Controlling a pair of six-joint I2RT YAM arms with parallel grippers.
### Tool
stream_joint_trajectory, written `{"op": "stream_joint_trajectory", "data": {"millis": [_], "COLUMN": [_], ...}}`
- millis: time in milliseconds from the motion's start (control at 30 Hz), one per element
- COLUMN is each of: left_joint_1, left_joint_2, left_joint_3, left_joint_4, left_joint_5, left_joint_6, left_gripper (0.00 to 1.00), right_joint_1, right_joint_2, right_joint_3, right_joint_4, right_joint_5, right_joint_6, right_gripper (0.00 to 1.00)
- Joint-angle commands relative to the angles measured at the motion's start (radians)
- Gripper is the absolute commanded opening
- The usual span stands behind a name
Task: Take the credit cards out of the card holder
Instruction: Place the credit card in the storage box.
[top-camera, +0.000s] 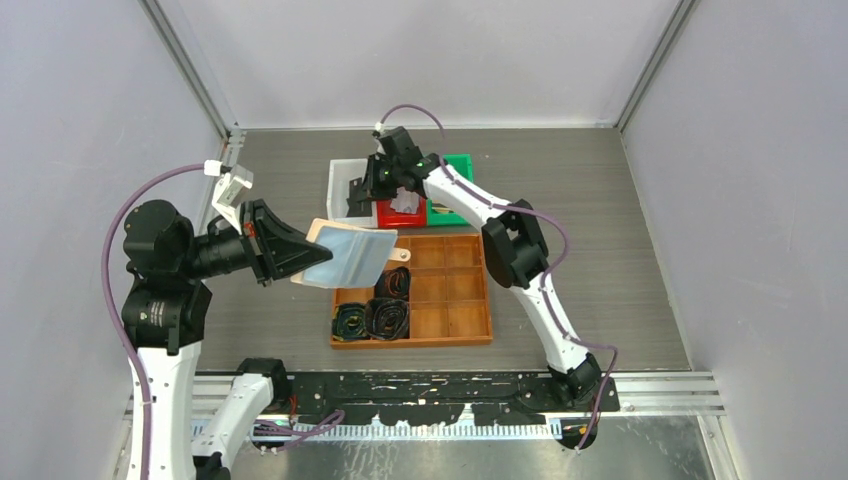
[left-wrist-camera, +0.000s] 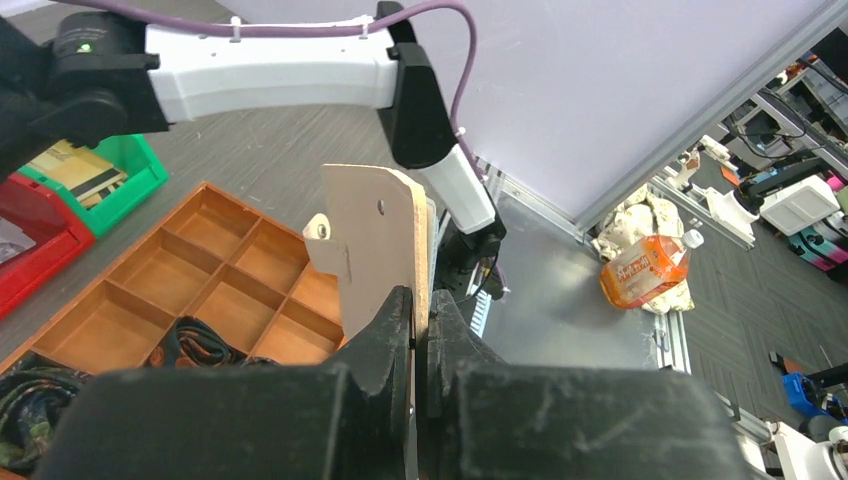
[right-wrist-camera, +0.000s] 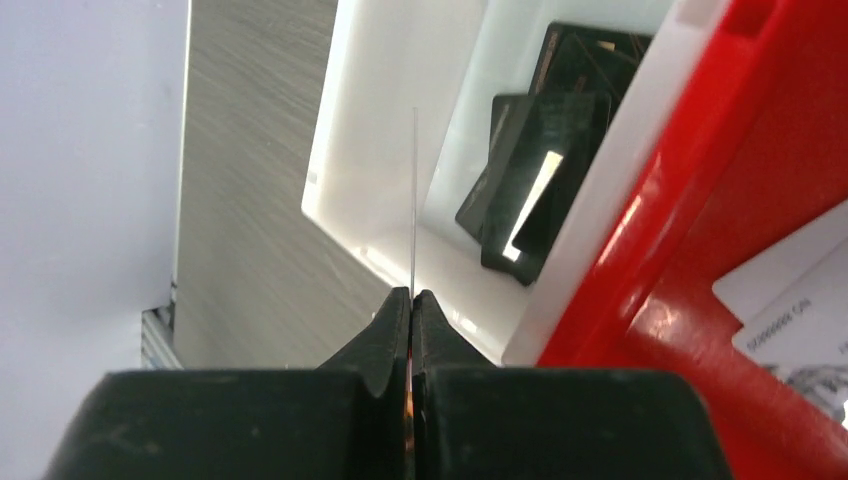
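The tan card holder (top-camera: 350, 256) hangs open above the table, its pale shiny pockets facing up, with my left gripper (top-camera: 300, 252) shut on its left edge. The left wrist view has its tan cover (left-wrist-camera: 375, 235) standing upright between the closed fingers of that gripper (left-wrist-camera: 422, 320). My right gripper (top-camera: 365, 188) hovers over the white bin (top-camera: 340, 175), shut on a thin credit card (right-wrist-camera: 414, 200) seen edge-on above the gripper's tips (right-wrist-camera: 411, 297). Black cards (right-wrist-camera: 540, 190) lie in the white bin (right-wrist-camera: 370, 150), and white cards (right-wrist-camera: 800, 295) lie in the red bin (right-wrist-camera: 700, 220).
A green bin (top-camera: 458, 166) with gold cards (left-wrist-camera: 75, 172) stands right of the red bin (top-camera: 400, 215). The wooden divided tray (top-camera: 450, 300) sits mid-table, with dark coiled belts (top-camera: 385, 315) in its left compartments, partly under the card holder. Grey walls enclose three sides.
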Motion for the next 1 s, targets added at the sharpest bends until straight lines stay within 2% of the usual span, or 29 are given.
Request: {"op": "stream_joint_trajectory", "data": {"millis": [0, 167, 233, 333, 433, 533, 733, 833, 967], "left_joint_1": [0.005, 0.005, 0.005, 0.005, 0.006, 0.005, 0.005, 0.005, 0.005], "left_joint_2": [-0.013, -0.024, -0.028, -0.029, -0.027, -0.027, -0.028, -0.030, -0.036], "left_joint_3": [0.008, 0.001, 0.004, 0.010, 0.014, 0.016, 0.017, 0.019, 0.022], "left_joint_4": [0.019, 0.017, 0.015, 0.013, 0.020, 0.028, 0.044, 0.063, 0.098], "left_joint_5": [0.013, 0.024, 0.025, 0.027, 0.026, 0.025, 0.025, 0.024, 0.029], "left_joint_6": [0.015, 0.015, 0.015, 0.013, 0.007, -0.001, -0.014, -0.037, -0.077], "left_gripper": [0.00, 0.00, 0.00, 0.00, 0.00, 0.00, 0.00, 0.00, 0.00], "right_joint_1": [0.006, 0.009, 0.009, 0.009, 0.008, 0.008, 0.012, 0.016, 0.016], "right_joint_2": [0.058, 0.112, 0.119, 0.123, 0.111, 0.063, -0.138, -0.296, -0.595], "right_joint_3": [0.203, 0.259, 0.264, 0.266, 0.259, 0.217, 0.058, -0.109, -0.419], "right_joint_4": [-0.067, -0.040, -0.027, -0.021, -0.020, -0.005, 0.086, 0.184, 0.400], "right_joint_5": [0.094, 0.147, 0.166, 0.178, 0.180, 0.187, 0.155, 0.081, -0.082], "right_joint_6": [-0.037, -0.018, -0.022, -0.026, -0.028, -0.032, -0.024, 0.005, 0.051], "right_gripper": [0.01, 0.01, 0.05, 0.21, 0.45, 0.55, 0.64, 0.68, 0.74]}}
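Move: My right hand holds the credit card at the white bin's right side. The bin's middle is some 4 cm left, 1 cm ahead and 5 cm below. The black cards inside lie about 3 cm left, level with the hand and 7 cm down; the red bin's middle is some 6 cm right and 1 cm ahead. From my left hand, still holding the card holder, the white bin lies about 28 cm ahead, 2 cm left and far below. I carry the card about 4 cm farther forward over the white bin with my right hand, dipping and shifting left only slightly at the start, then spread the shut fingers wide and let go of the card. With the fingers open, I draw up and back out of the bin, rising some 7 cm and drifting a little right. ##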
